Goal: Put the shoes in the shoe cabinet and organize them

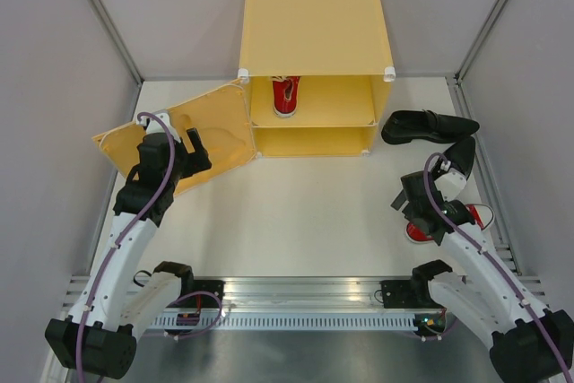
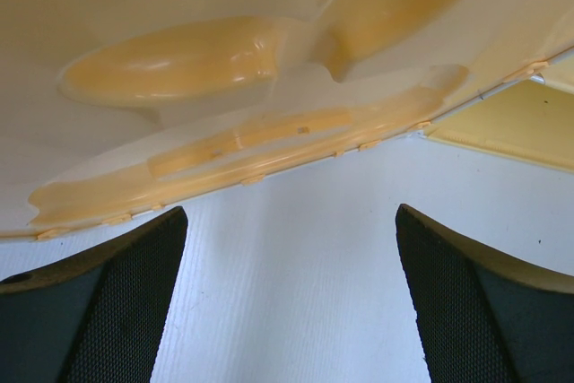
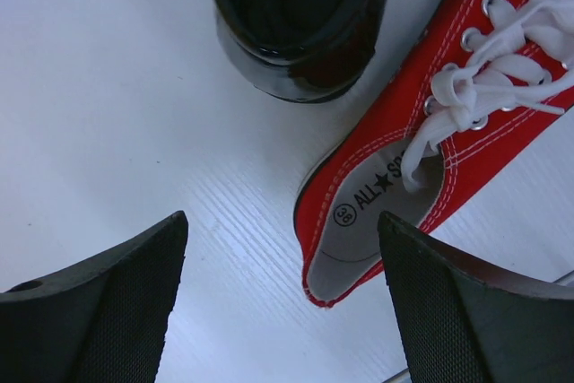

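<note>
The yellow-orange shoe cabinet (image 1: 314,33) stands at the back, with its door (image 1: 215,136) swung open to the left. One red sneaker (image 1: 286,96) stands on the inner shelf. A second red sneaker (image 3: 421,132) with white laces lies on the table at the right, and its heel sits just inside my right finger. My right gripper (image 1: 414,220) (image 3: 282,311) hovers open above it and holds nothing. A glossy black dress shoe (image 3: 300,24) lies just beyond the sneaker's heel. Black dress shoes (image 1: 429,126) rest right of the cabinet. My left gripper (image 1: 199,152) (image 2: 291,311) is open and empty at the embossed door's (image 2: 224,87) lower edge.
Grey walls enclose the white table (image 1: 305,213) on three sides. A metal rail (image 1: 305,298) with both arm bases runs along the near edge. The open door takes up the back left corner.
</note>
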### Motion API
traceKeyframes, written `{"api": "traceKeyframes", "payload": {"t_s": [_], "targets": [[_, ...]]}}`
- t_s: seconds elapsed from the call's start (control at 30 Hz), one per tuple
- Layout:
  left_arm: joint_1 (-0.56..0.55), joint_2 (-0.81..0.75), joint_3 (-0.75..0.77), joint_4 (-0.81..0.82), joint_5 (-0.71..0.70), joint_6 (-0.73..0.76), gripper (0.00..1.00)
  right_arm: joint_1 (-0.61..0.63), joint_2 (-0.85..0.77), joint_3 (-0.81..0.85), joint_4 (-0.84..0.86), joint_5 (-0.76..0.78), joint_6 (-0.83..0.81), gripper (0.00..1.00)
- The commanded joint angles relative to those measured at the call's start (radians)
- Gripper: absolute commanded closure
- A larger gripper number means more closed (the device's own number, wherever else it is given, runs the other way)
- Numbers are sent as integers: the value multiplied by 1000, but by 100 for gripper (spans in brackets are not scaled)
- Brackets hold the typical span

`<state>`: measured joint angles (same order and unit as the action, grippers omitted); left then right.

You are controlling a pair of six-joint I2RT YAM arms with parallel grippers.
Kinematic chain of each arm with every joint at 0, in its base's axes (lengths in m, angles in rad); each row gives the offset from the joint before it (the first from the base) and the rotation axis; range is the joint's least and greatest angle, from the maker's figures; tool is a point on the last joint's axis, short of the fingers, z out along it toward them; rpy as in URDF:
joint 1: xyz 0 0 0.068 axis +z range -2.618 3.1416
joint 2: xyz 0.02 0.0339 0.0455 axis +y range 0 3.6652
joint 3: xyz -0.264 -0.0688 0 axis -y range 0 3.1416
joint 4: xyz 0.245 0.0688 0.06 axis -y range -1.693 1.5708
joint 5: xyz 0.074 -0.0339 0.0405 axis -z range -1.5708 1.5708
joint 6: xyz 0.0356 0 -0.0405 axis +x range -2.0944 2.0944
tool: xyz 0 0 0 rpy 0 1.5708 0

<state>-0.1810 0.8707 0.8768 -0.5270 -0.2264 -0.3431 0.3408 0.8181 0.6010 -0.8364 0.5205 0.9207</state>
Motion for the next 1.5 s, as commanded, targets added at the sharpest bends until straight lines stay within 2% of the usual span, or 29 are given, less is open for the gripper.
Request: {"api": "traceKeyframes", "payload": {"t_s": [0.0, 0.13, 0.43, 0.47, 0.53, 0.57, 0.67, 0.73, 0.93, 1.13, 1.3, 1.47], "targets": [[-2, -6, 7, 7, 6, 23, 0, -55, -5, -43, 49, -80, 9, 10], [-2, -2, 7, 7, 9, 24, 0, -91, 21, -85, 91, -137, 15, 17], [-2, -7, 7, 7, 10, 24, 0, -178, 136, -205, 259, -243, 21, 44], [-2, -9, 7, 7, 10, 23, 0, -198, 151, -214, 263, -255, 23, 53], [-2, -9, 7, 7, 9, 24, 0, -212, 153, -208, 246, -272, 27, 64], [-2, -9, 8, 7, 9, 24, 0, -215, 132, -204, 232, -274, 27, 73], [-2, -10, 8, 7, 10, 23, 0, -215, 41, -159, 163, -258, 36, 91], [-2, -12, 8, 7, 10, 23, 0, -215, -3, -106, 96, -238, 41, 99], [-2, -12, 8, 7, 9, 23, 0, -215, -121, 71, -65, -189, 47, 99], [-2, -9, 10, 5, 9, 23, 0, -214, -151, 242, -115, -191, -6, 100], [-2, -10, 8, 7, 9, 21, 0, -214, -113, 350, -72, -330, -186, 99], [-2, -9, 10, 7, 6, 23, 0, -212, -59, 446, -102, -471, -368, 99]]}}
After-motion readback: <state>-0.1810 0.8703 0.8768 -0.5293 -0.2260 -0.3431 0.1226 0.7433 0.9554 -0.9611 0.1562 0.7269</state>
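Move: The right hand is open and nearly over the heel end of the red sneaker lying across on the table, with the heel about 6 cm below and 2 cm to the right, and the shoe's middle some 11 cm right and 1 cm ahead. The slanting black shoe lies roughly 17 cm ahead and 14 cm right; the far black shoe about 33 cm ahead and 12 cm right. From the idle left hand the sneaker is some 65 cm right, 8 cm back and 18 cm lower. The right hand sinks about 6 cm onto the sneaker's heel, easing a centimetre or two to the right as its fingers, wide open at first, close fully and pinch the heel's rear wall near the collar. Keeping that pinch, it reverses and lifts some 18 cm, almost straight up, drifting a few centimetres left and slightly forward late on while the fingertips swing up by roughly 15 degrees and the wrist, first rolled so its left side rises, starts turning counter-clockwise. ##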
